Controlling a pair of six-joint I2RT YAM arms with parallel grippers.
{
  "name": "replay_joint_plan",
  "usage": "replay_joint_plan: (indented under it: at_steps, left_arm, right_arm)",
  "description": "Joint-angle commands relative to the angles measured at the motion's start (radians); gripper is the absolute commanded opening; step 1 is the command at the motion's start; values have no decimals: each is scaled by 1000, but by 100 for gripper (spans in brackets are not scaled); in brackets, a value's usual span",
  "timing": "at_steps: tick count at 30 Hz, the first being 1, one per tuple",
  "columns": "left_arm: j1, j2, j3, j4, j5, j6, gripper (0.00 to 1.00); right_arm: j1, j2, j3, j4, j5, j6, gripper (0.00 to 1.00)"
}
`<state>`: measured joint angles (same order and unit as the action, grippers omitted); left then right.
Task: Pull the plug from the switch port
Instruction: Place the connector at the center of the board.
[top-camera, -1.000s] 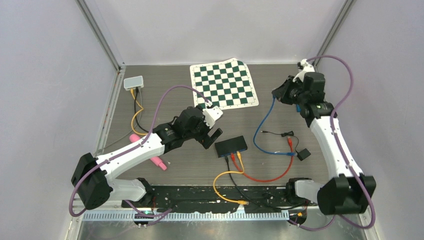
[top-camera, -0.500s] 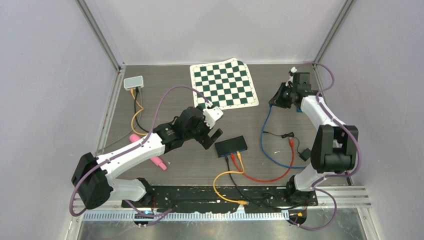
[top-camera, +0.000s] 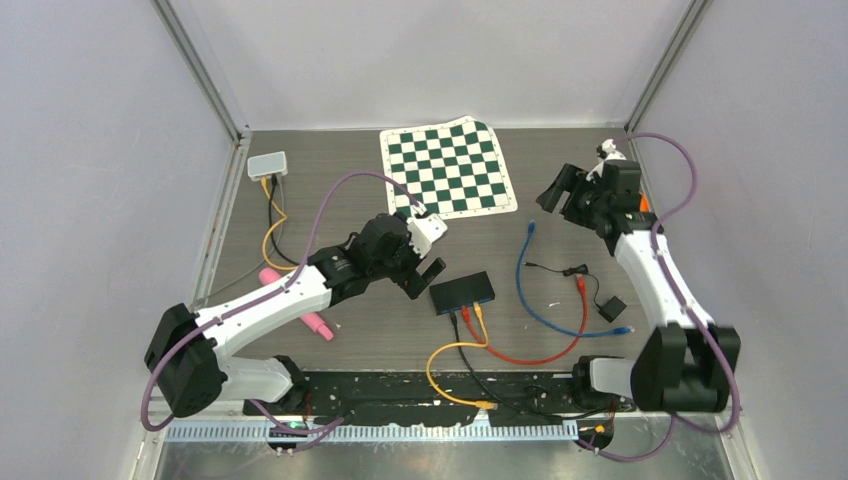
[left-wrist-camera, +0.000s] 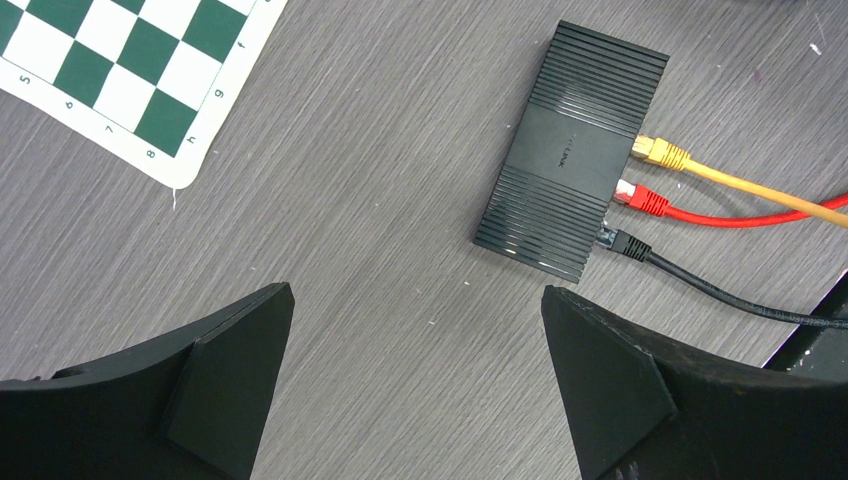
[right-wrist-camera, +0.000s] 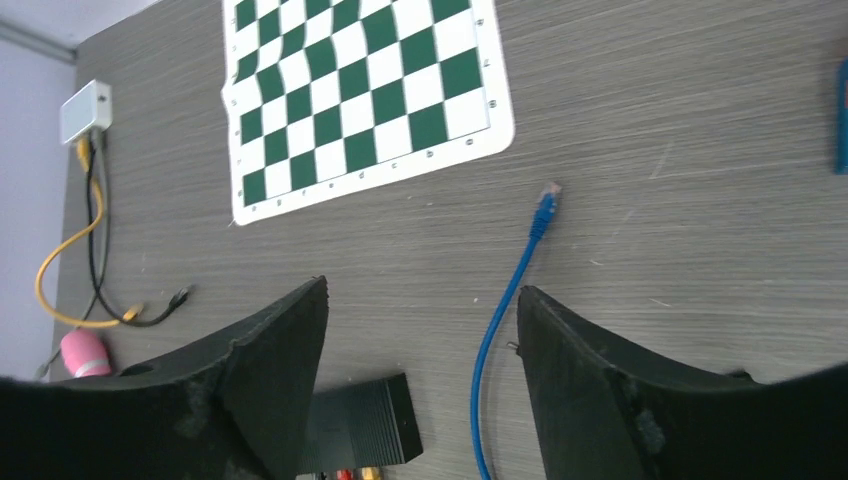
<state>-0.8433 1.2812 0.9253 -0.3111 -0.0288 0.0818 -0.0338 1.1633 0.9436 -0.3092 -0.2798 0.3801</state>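
Note:
The black switch (top-camera: 462, 292) lies mid-table with a yellow plug (left-wrist-camera: 660, 152), a red plug (left-wrist-camera: 640, 198) and a black plug (left-wrist-camera: 625, 243) in its ports. A blue cable (top-camera: 540, 305) lies loose to its right, and its blue plug (right-wrist-camera: 544, 207) rests free on the table. My right gripper (top-camera: 556, 192) hangs open above and beyond that plug, holding nothing. My left gripper (left-wrist-camera: 417, 293) stands open over bare table just left of the switch (left-wrist-camera: 575, 150).
A green-and-white chess mat (top-camera: 448, 168) lies at the back. A white box (top-camera: 267, 165) with yellow and black leads sits at the back left, a pink object (top-camera: 295, 303) under the left arm. A small black adapter (top-camera: 610, 308) lies right of the switch.
The right gripper has opened and let go of the blue cable; its plug end has dropped onto the table. The right arm has shifted. The left arm has not moved.

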Motion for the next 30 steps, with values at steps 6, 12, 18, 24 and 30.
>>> replay_joint_plan:
  at_steps: [6, 12, 18, 24, 30]
  left_arm:
    - [4, 26, 26, 19, 18, 11, 100]
    - [4, 27, 27, 30, 8, 7, 100]
    - [4, 35, 32, 16, 20, 2, 100]
    - [4, 15, 16, 14, 22, -1, 100]
    - [4, 14, 8, 14, 7, -1, 99]
  right_arm:
    - [32, -29, -296, -14, -219, 12, 68]
    - [102, -41, -385, 0, -177, 10, 64]
    - [207, 40, -372, -4, -57, -5, 52]
    - [277, 120, -303, -48, 106, -49, 44]
    - [288, 174, -241, -46, 134, -74, 25]
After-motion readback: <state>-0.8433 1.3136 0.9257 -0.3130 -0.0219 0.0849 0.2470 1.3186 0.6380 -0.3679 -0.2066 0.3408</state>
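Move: The right hand, empty, is above the far end of the blue cable; the stretch of cable beside the switch lies about 11 cm back, 7 cm left and 20 cm below. The blue plug is 1 cm ahead and 5 cm left, the power plug 6 cm back and 5 cm left, and the switch 13 cm back and 18 cm left, all on the table. From the left hand, that cable stretch is about 1 cm ahead, 18 cm right and 14 cm below. The right hand swoops down some 18 cm, back and left, tipping fingers down, closing them around the blue cable. ##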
